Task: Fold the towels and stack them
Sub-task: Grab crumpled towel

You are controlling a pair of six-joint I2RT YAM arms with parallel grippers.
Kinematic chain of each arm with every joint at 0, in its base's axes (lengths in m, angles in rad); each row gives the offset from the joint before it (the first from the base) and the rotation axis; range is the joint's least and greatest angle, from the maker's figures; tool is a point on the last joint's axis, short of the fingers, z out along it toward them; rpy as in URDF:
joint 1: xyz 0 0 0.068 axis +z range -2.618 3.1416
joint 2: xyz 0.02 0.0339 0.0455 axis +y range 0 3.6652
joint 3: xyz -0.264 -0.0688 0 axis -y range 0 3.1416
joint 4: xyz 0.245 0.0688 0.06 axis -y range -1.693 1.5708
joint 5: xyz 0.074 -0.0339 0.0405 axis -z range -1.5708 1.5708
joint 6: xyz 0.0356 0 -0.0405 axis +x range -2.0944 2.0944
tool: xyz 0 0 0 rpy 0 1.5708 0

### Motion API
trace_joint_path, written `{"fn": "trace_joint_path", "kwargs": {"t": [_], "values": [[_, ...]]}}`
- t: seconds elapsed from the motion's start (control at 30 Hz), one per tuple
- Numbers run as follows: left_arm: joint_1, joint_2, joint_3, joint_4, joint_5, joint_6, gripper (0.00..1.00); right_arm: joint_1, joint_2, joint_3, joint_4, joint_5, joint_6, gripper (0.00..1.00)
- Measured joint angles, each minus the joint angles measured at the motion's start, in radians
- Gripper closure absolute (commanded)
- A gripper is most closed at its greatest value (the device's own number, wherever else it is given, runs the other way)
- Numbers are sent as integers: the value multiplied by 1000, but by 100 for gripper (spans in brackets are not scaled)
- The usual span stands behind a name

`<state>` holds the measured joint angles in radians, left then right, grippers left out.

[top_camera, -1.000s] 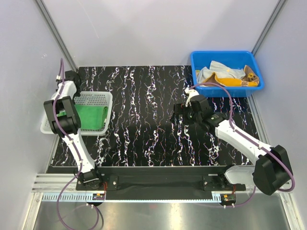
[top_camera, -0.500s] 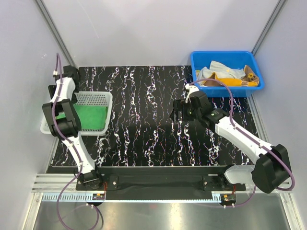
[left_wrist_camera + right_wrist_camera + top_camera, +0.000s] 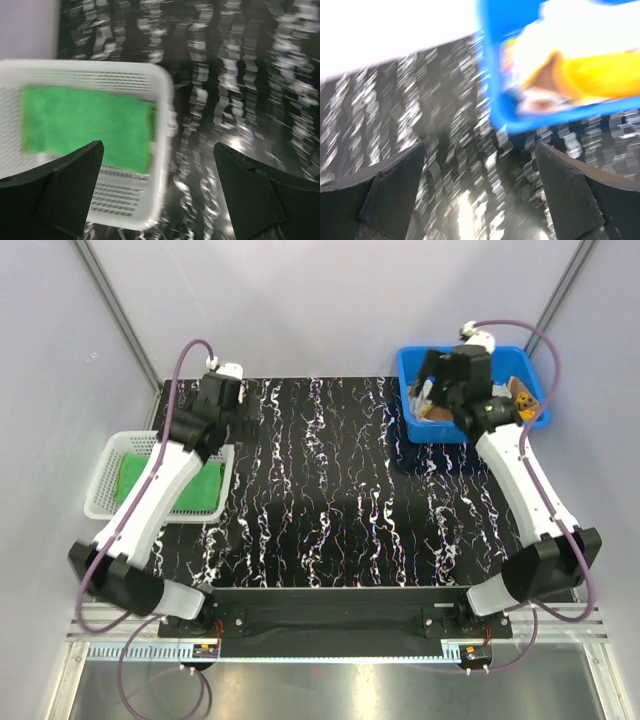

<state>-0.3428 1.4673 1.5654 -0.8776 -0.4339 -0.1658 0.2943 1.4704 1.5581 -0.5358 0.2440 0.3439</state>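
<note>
A folded plain green towel [image 3: 130,476] [image 3: 85,125] lies flat in the white basket [image 3: 98,508] [image 3: 165,100]. My left gripper [image 3: 232,412] [image 3: 160,200] hangs open and empty just past the basket's right rim, above the black table. Several crumpled towels sit in the blue bin [image 3: 432,430] [image 3: 497,105], among them an orange-yellow one [image 3: 520,398] [image 3: 600,75] and a white one [image 3: 590,25]. My right gripper [image 3: 440,390] [image 3: 480,200] is open and empty over the bin's near-left corner. Both wrist views are motion-blurred.
The black marbled table [image 3: 320,500] stretches between the basket on the left and the bin at the back right. Grey walls and slanted metal posts [image 3: 115,310] close in the sides and back. A rail [image 3: 330,600] with both arm bases runs along the near edge.
My left gripper opened, left the green towel in the basket and swung up toward the back right. My right arm moved from the table's middle to the blue bin.
</note>
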Motion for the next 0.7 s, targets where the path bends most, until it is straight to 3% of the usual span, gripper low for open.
{"fn": "trace_joint_path", "kwargs": {"t": [0.17, 0.3, 0.57, 0.63, 0.7], "values": [[-74, -259, -260, 122, 214, -34, 1, -189, 139, 102, 8, -12, -31, 12], [-87, -373, -463, 227, 376, -63, 1, -286, 355, 252, -16, -71, -91, 18], [-87, -349, -481, 312, 550, -71, 1, -299, 662, 393, -114, -111, -360, 17], [-87, -348, -481, 323, 566, -71, 1, -302, 705, 413, -142, -81, -412, 29], [-87, -346, -481, 330, 578, -71, 1, -309, 750, 457, -171, -42, -459, 60]]}}
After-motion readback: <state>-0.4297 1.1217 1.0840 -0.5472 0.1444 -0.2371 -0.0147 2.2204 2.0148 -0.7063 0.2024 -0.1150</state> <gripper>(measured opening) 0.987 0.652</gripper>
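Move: The orange towel, crumpled in the blue bin, lies about 13 cm ahead of the right hand, 19 cm to its right and 24 cm below it. From the same hand the white towel is some 18 cm ahead, 14 cm right and 23 cm down, and the brown towel at the bin's near left corner about 10 cm ahead, 10 cm right and 25 cm down. From the left hand the orange towel is roughly 60 cm right, 18 cm ahead and 19 cm down. The open right hand swings right and forward almost level over the blue bin's near left corner, then plunges towards the left part of the orange towel, some 20 cm down, 15 cm right and 12 cm forward in all, its fingers tipping about 30 degrees further down, its left side dipping, and the jaws starting to close around an orange fold. Meanwhile the empty left hand draws about 11 cm right and 8 cm back, sinking a little, away from the white basket with the green towel, turning some 30 degrees clockwise with its fingers staying open. ##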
